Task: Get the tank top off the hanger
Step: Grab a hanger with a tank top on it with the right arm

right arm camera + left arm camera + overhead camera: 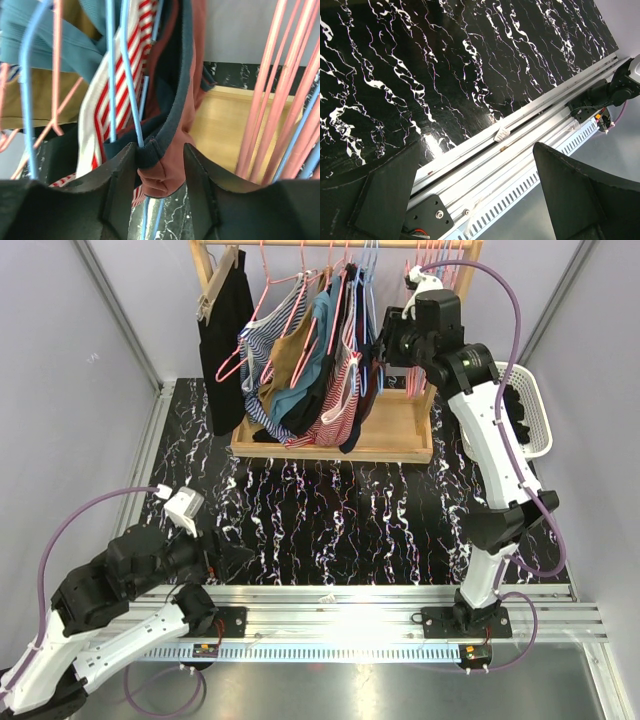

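Note:
The tank top is maroon with navy trim and hangs on a blue wire hanger among the clothes on the rack. In the right wrist view its strap is bunched between my right gripper's fingers, touching both, and the gripper is closing on it. From above, that gripper reaches into the right end of the row, at the dark tank top. My left gripper is open with nothing between its fingers. It hovers well above the table's near edge.
A wooden rack holds several garments: a red-striped one, a blue one, a tan one and a black one. Bare pink hangers hang to the right. A white basket stands at the far right.

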Controlling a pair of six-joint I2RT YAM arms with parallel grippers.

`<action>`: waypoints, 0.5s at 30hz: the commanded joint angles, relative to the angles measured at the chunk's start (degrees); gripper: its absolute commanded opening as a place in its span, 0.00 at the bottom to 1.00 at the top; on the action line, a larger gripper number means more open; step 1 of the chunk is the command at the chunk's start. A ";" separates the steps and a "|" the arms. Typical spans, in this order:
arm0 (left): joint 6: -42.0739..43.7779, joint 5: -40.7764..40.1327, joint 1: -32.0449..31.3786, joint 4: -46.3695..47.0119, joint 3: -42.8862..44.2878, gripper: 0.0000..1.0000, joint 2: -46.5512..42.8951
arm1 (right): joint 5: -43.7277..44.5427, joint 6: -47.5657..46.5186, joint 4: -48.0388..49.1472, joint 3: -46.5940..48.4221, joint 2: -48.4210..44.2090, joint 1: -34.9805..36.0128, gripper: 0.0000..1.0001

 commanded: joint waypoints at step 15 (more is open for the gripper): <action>-1.44 0.12 -0.01 1.47 -1.33 0.99 -2.25 | 1.32 -5.91 -5.85 5.87 6.64 0.62 0.06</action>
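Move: The navy-edged strap of the tank top, where it lies against its light-blue hanger, is about 2 cm ahead of the right hand and 4 cm below, almost between the half-open fingers. The red-striped top hangs roughly 7 cm to the left, 2 cm ahead and 10 cm lower; the pink hangers stand some 8 cm to the right and 4 cm ahead, at about hand height. From the left hand the strap is about 38 cm ahead, 27 cm right and 12 cm higher. Lower the right gripper about 4 cm and ease it roughly 2 cm forward, over the strap and the light-blue hanger's side, letting the hand's left side dip some 5 to 10 degrees. Narrow the half-open fingers slowly on the way down, then shut them quickly at the end to pinch hanger rod and navy edge together. ##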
